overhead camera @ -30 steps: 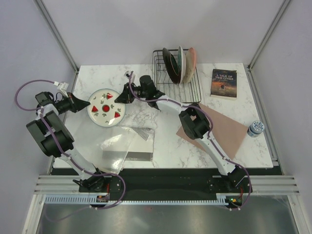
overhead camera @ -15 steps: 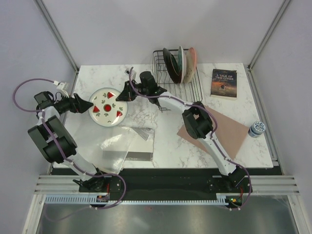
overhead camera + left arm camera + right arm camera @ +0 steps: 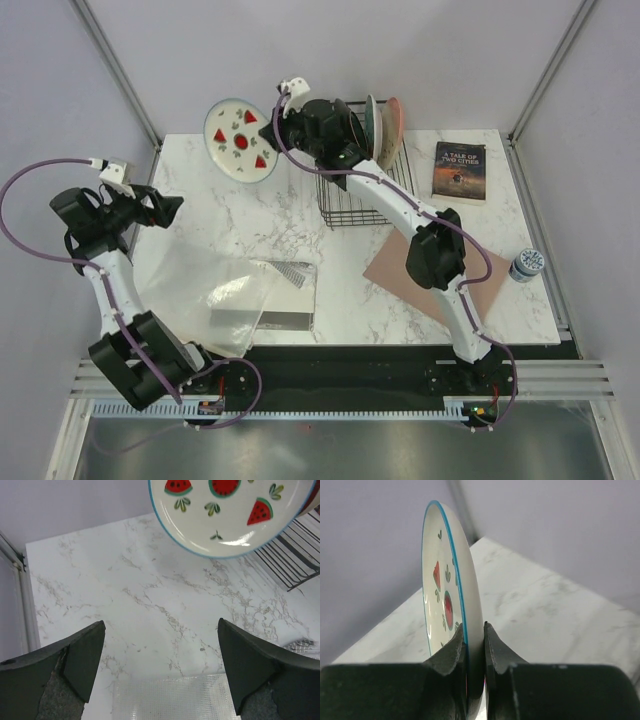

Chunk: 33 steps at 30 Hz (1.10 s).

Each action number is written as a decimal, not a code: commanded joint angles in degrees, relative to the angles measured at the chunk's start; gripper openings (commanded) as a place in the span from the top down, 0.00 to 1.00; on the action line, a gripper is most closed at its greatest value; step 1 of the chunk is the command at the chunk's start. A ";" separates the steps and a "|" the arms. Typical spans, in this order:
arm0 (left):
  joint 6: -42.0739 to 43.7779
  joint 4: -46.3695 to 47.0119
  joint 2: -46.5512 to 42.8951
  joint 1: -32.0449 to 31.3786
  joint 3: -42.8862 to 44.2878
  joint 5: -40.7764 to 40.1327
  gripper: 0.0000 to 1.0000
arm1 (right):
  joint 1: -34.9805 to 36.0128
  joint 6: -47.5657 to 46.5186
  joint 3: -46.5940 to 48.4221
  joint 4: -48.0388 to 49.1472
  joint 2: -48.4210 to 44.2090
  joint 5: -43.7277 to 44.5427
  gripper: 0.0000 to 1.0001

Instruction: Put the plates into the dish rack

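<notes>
A white plate with red fruit marks (image 3: 240, 138) hangs tilted in the air above the table's far left part, with my right gripper (image 3: 273, 130) shut on its rim. The right wrist view shows the plate (image 3: 442, 580) edge-on between the jaws of the right gripper (image 3: 475, 635). To the right of it stands the black wire dish rack (image 3: 362, 180), with upright plates (image 3: 382, 128) in its far end, partly hidden behind the right arm. My left gripper (image 3: 168, 206) stays open and empty at the left edge. From the left wrist, the plate (image 3: 225, 515) floats above the marble, far ahead of the left gripper (image 3: 162, 672).
A crumpled clear plastic sheet (image 3: 250, 300) lies near the front left. A pinkish-brown mat (image 3: 470, 270) lies under the right arm, a dark book (image 3: 460, 170) at the back right, and a small blue-white jar (image 3: 524, 264) near the right edge.
The left gripper let go of the plate, opened wide and drew back to the left. The right gripper lifted the plate further up and towards the back.
</notes>
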 commanded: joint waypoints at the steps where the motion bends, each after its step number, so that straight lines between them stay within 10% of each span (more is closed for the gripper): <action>1: -3.54 4.62 -7.18 0.09 -2.55 -2.18 0.00 | -1.49 -11.97 5.38 6.48 -6.71 24.06 1.00; 12: -11.11 7.70 -7.01 -0.35 -3.08 0.02 0.00 | -2.55 -29.66 8.29 6.83 -3.46 52.20 1.00; 33: -11.81 7.87 -6.57 -1.75 -5.54 0.28 0.00 | -4.83 -38.89 3.89 5.95 -2.23 61.62 1.00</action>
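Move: The watermelon plate is already pinched at its rim in the right hand. The dish rack's middle lies about 22 cm to that hand's right, 8 cm ahead and 22 cm below. Of the plates standing in it, the dark-rimmed one is some 21 cm right and 10 cm ahead, the teal one 4 cm farther right, the pink one 8 cm farther right. From the left hand the rack is roughly 21 cm ahead, 43 cm right and below. The watermelon plate, kept pinched in the right hand, is swung about 21 cm right and 10 cm forward towards the rack, quickly at first, then slowing; it rises some 6 cm, then sinks about 3 cm. Meanwhile the wrist turns clockwise until the fingers point forward and rolls its left side down. The empty left hand, fingers wide open, lifts and draws back slightly, then eases right and down. ##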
